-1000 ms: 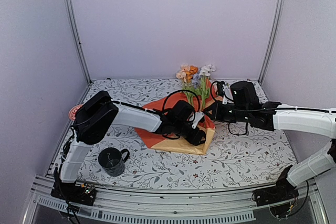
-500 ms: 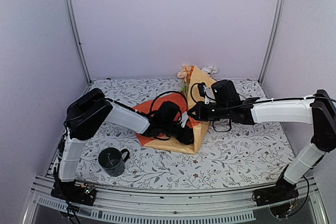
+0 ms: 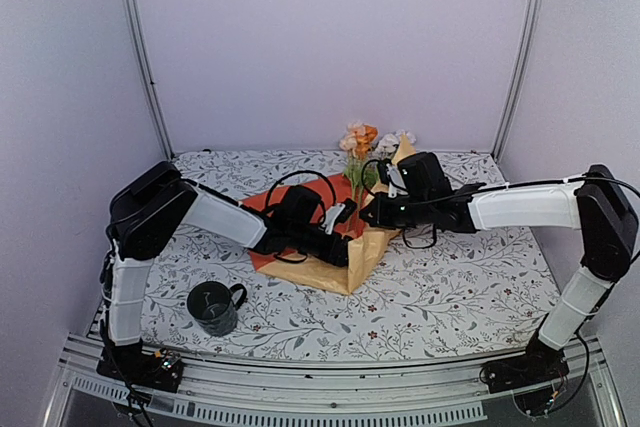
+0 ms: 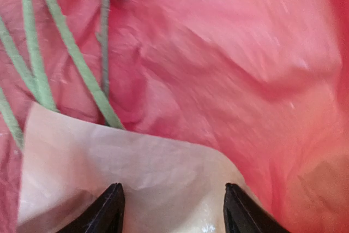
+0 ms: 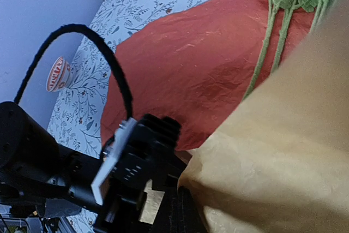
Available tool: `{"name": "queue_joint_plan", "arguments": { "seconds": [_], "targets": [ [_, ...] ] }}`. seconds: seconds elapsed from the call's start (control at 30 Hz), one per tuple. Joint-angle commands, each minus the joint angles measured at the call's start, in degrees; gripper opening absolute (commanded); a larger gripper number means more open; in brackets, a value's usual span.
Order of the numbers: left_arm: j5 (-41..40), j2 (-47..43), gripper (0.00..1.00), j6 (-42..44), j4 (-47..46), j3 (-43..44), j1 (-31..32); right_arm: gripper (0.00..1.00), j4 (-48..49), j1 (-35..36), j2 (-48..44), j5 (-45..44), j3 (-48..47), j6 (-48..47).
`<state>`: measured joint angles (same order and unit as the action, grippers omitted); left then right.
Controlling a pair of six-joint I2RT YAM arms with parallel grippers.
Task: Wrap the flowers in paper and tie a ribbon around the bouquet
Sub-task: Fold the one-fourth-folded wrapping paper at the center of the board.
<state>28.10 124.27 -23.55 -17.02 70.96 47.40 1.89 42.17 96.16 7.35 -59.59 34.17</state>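
Note:
The paper [image 3: 340, 272] lies mid-table, orange-red side up, with its mustard right flap raised and folded left. The flowers [image 3: 360, 137] rest on it, heads toward the back wall and green stems [image 4: 76, 64] running down under the flap. My right gripper [image 3: 372, 212] is shut on the flap's mustard edge [image 5: 272, 151], its fingers [image 5: 185, 214] pressed together at the bottom of the right wrist view. My left gripper [image 3: 345, 247] is open low over the sheet; its fingertips [image 4: 112, 211] straddle a pale corner of paper [image 4: 136, 167] without pinching it. The ribbon is out of view.
A dark mug [image 3: 213, 307] stands near the front left. A small patterned bowl [image 5: 57, 73] sits by the left wall. The left arm's black cable [image 3: 300, 182] loops above the sheet. The leafy tablecloth [image 3: 470, 287] stretches to the right of the paper.
The right gripper has swung left, carrying the mustard flap over the stems. The left gripper has drawn back to the left and its jaws have widened.

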Motion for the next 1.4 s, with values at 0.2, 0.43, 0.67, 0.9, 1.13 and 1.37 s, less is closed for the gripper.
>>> {"name": "queue_joint_plan", "arguments": {
  "seconds": [0.2, 0.43, 0.67, 0.9, 1.13, 1.37],
  "targets": [
    [-0.8, -2.6, 0.64, -0.3, 6.4, 0.0, -3.0, 0.00, -2.4, -1.0, 5.1, 0.6, -2.4, -2.8],
    [-1.6, -6.6, 0.74, 4.5, 12.3, 2.3, -3.9, 0.00, -2.4, -3.1, 8.3, 1.6, -5.1, -3.5],
    [-4.5, -10.6, 0.76, 7.3, 20.5, 0.2, -6.3, 0.00, -2.5, -4.1, 12.6, 3.7, -7.5, -4.1],
    [-6.3, -15.3, 0.93, 10.0, 25.3, -7.1, -6.7, 0.00, -2.9, -4.1, 15.6, 4.7, -9.3, -4.8],
    [-12.7, -22.7, 0.99, 10.6, 27.7, -9.3, -6.6, 0.00, -3.8, -4.2, 16.4, 4.7, -9.3, -5.2],
    [-15.9, -23.0, 0.99, 8.3, 33.0, -12.7, -6.7, 0.00, -4.4, -4.2, 15.8, 4.1, -9.3, -5.5]
  ]
}}
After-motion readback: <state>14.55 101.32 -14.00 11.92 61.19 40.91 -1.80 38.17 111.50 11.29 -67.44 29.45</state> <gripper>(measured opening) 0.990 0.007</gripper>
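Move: The right hand holds the raised right side of the wrapping paper; the bare stems it is being brought over lie about 10 cm ahead, 2 cm to its left and 12 cm below, with the orange flowers some 30 cm straight ahead. From the left hand, the left corner of the paper's folded-up bottom flap is about 15 cm left, 2 cm ahead and slightly below. The mug stands some 28 cm left and 13 cm back. Down about 8 cm and a little forward, the right hand lowers its still-pinched paper edge towards the stems, then eases to a stop. The left hand first edges forward, then sweeps some 13 cm left along the bottom flap, rising, dipping and rising again; its part-open fingers spread wide and tip about 20 degrees steeper, ending above the flap near its left corner. ##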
